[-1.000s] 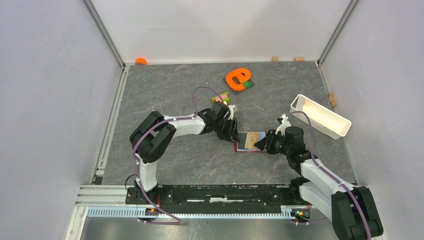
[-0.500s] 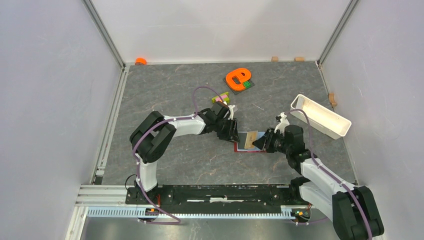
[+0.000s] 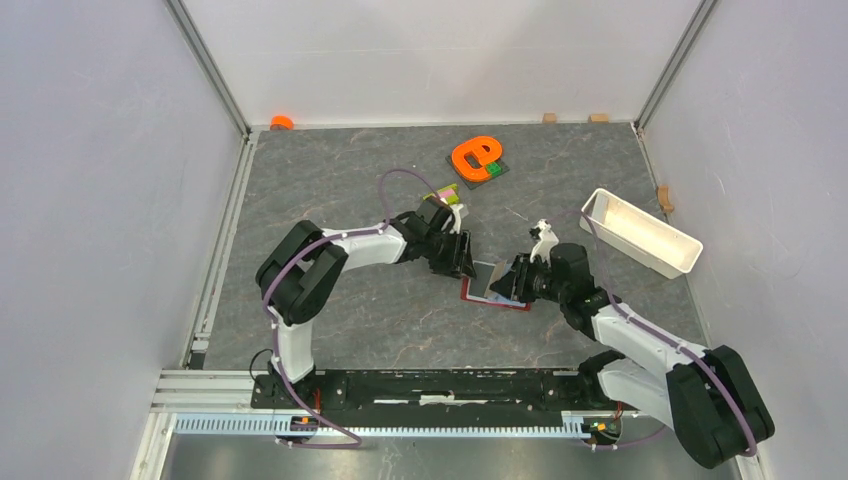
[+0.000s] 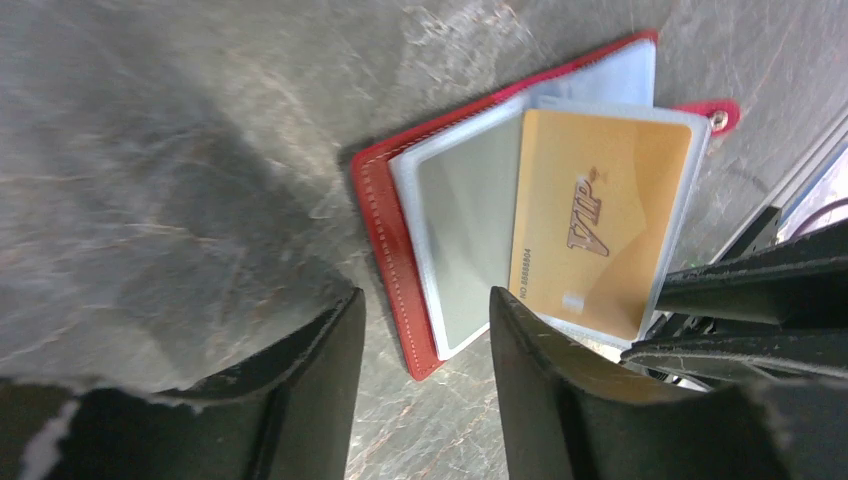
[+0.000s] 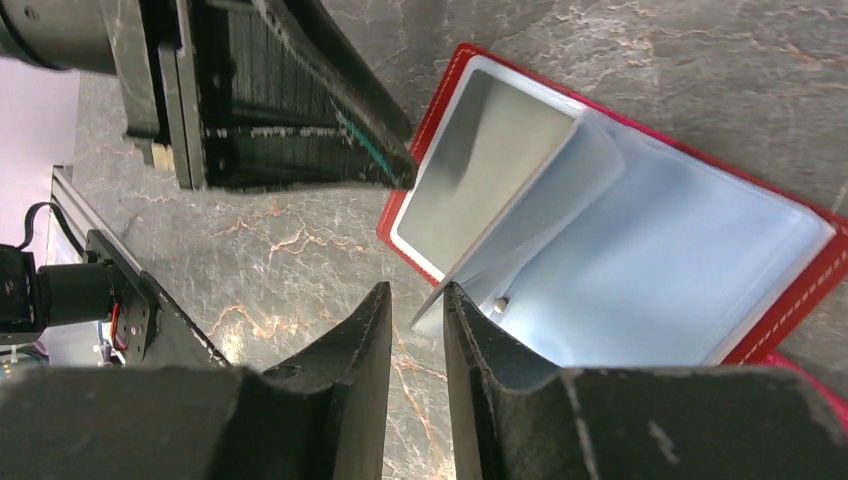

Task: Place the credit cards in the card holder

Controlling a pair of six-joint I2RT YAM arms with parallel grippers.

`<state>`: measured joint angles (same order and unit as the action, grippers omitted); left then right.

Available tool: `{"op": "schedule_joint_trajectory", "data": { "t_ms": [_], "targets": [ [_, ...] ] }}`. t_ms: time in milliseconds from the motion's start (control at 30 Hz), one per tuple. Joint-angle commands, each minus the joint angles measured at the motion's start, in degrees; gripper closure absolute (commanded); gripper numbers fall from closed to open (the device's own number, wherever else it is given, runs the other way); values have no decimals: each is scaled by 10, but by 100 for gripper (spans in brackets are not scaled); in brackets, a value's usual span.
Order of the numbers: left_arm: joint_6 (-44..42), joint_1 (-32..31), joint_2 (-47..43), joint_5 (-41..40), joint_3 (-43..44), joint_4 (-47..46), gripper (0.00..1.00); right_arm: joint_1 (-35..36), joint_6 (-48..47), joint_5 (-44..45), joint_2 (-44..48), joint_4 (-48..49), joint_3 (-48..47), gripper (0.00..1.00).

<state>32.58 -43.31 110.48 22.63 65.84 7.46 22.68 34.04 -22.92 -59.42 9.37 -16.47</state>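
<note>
The card holder (image 3: 478, 294) lies open on the grey table, red edge (image 4: 385, 220) outside and light blue (image 5: 650, 270) inside. One clear sleeve leaf stands raised with a gold credit card (image 4: 600, 220) marked VIP inside it. My right gripper (image 5: 417, 292) (image 3: 512, 283) has its jaws a narrow gap apart, and the leaf's free edge sits in that gap without being pinched. My left gripper (image 4: 422, 300) (image 3: 460, 268) is open just off the card holder's left corner, with nothing between its fingers (image 5: 330, 130).
A white oblong tray (image 3: 640, 232) stands at the right. An orange shape on a dark plate (image 3: 475, 155) and multicoloured toy bricks (image 3: 442, 195) lie behind the left gripper. Small wooden blocks (image 3: 549, 117) sit along the back wall.
The right gripper moved left and the leaf with the card swung up from flat to standing. The left gripper's jaws spread a little wider.
</note>
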Motion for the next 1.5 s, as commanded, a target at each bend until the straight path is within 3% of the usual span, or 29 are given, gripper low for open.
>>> {"op": "schedule_joint_trajectory", "data": {
  "t_ms": [0, 300, 700, 833, 1033, 1233, 1467],
  "targets": [
    [-10, 28, -42, -28, 20, 26, 42, 23, -15, 24, -15, 18, -34, 69],
    [-18, 64, -88, -38, 24, 33, 33, 58, -35, 67, -41, -7, -68, 66],
    [-19, 78, -102, -35, 25, 34, 31, 82, -47, 90, -98, -11, -111, 62],
    [-21, 87, -117, -40, 25, 35, 29, 87, -59, 93, -101, -16, -122, 50],
    [-34, 107, -158, -53, 30, 50, 23, 88, -76, 122, -100, -65, -155, 47],
    [-83, 125, -246, -72, 52, 115, 8, 72, -144, 299, -43, -259, -263, 25],
    [-153, 129, -300, -104, 82, 208, 0, -86, -214, 357, -71, -369, -382, 5]
  ]
}}
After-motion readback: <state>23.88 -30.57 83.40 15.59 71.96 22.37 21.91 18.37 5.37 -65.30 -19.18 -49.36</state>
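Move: The right fingers are at the raised VIP card's near edge. The left side of the card holder, where the card goes, lies about 4 cm left, 2 ahead and 5 below; the holder's middle is 1 cm left, 1 ahead. From the left hand, that left side lies some 3 cm right, 1 back and 2 below, and the toy blocks 16 cm ahead, 6 left. Right hand folds the VIP card 3 cm left, then retreats forward-right; both hands open and rise 10–20 cm. ##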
